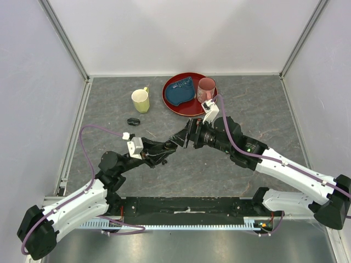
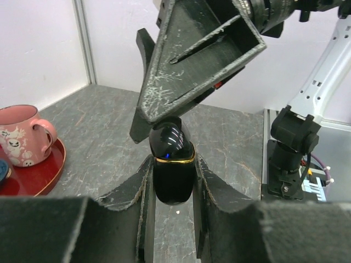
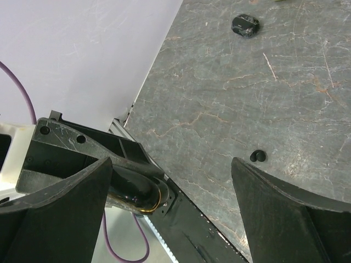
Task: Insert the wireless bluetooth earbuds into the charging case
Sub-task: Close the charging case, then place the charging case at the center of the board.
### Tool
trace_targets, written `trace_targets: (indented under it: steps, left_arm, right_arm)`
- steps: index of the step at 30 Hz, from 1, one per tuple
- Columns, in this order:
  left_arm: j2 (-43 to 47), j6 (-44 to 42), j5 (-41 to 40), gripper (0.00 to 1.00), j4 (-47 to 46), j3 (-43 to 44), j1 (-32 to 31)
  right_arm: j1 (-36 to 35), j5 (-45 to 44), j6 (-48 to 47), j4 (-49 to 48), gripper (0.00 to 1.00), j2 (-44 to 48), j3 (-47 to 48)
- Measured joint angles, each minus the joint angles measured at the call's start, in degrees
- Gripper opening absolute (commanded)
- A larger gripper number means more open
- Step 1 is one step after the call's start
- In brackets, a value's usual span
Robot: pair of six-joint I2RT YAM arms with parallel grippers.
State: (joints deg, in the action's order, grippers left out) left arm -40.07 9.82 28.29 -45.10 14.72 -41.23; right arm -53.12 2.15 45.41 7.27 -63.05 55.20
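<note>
My left gripper [image 2: 173,164] is shut on a glossy black charging case [image 2: 173,181] with a gold rim, held upright above the table. Its rounded lid [image 2: 171,139] is tipped to one side. My right gripper [image 3: 171,164] stands open, jaws wide apart, and one of its fingers [image 2: 197,60] rests against the lid from above. In the right wrist view the case [image 3: 134,189] shows beside that finger. One tiny black earbud [image 3: 258,156] lies on the grey table below. In the top view both grippers meet mid-table, left gripper [image 1: 171,144] and right gripper [image 1: 185,135].
A second black oval case [image 1: 133,121] lies on the table at the left, also seen as the second case [image 3: 245,24]. Behind stand a yellow mug [image 1: 141,101] and a red tray [image 1: 174,105] holding a blue dish [image 1: 180,92] and a pink mug [image 1: 206,89]. White walls enclose the table.
</note>
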Motion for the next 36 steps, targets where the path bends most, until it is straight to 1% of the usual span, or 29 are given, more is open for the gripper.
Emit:
trace_targets:
  steps: [10, 16, 20, 25, 28, 32, 36]
  left_arm:
    - [0.2, 0.3, -3.3, 0.02, 2.8, 0.0, 0.0]
    - [0.0, 2.7, -5.0, 0.02, 6.0, 1.0, 0.0]
    - [-2.4, 5.1, -6.0, 0.02, 13.2, 6.1, 0.0]
    - [-8.3, 9.7, -8.2, 0.02, 20.5, 13.9, 0.1]
    - [-12.3, 13.2, -8.4, 0.02, 22.7, 16.2, 0.1]
    - [-19.6, 18.3, -8.2, 0.02, 24.7, 18.2, 0.1]
    - [-26.9, 22.9, -8.1, 0.02, 26.6, 20.9, 0.1]
  right_arm:
    - [0.0, -0.3, 0.9, 0.4, 0.95, -0.9, -0.6]
    - [0.1, -2.5, 1.5, 0.9, 0.98, -1.4, -0.7]
    - [0.0, -9.2, 3.4, 2.9, 0.98, 0.9, -1.5]
    - [0.0, -21.7, 9.3, 9.5, 0.98, 8.7, -4.5]
    - [0.1, -28.3, 13.0, 13.6, 0.98, 13.7, -6.7]
    - [0.1, -33.9, 16.0, 17.3, 0.98, 18.2, -8.3]
    - [0.1, -36.3, 17.3, 19.7, 0.98, 19.8, -8.8]
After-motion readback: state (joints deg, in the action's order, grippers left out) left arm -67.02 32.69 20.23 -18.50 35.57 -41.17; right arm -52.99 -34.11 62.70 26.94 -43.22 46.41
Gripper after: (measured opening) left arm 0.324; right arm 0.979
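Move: The lid of the charging case, held in my left fingers, sits about 3 cm right of my left hand, some 1 cm ahead and 1 cm above it. From my right hand, whose finger already rests on it, the lid is roughly 3 cm back, 3 cm left and barely lower. On the table about 25 cm below my right hand, one loose earbud lies some 5 cm left and level fore-and-aft, another about 25 cm right and 5 cm ahead. With the near finger of my wide-open right hand I keep pressing the lid down, both hands sinking a bit over 1 cm together. Then my right finger comes off and that hand sweeps some 14 cm to the right, turning about 40 degrees clockwise, while my left keeps its grip and carries the case down, forward and right, rolling its front side down about 45 degrees. ##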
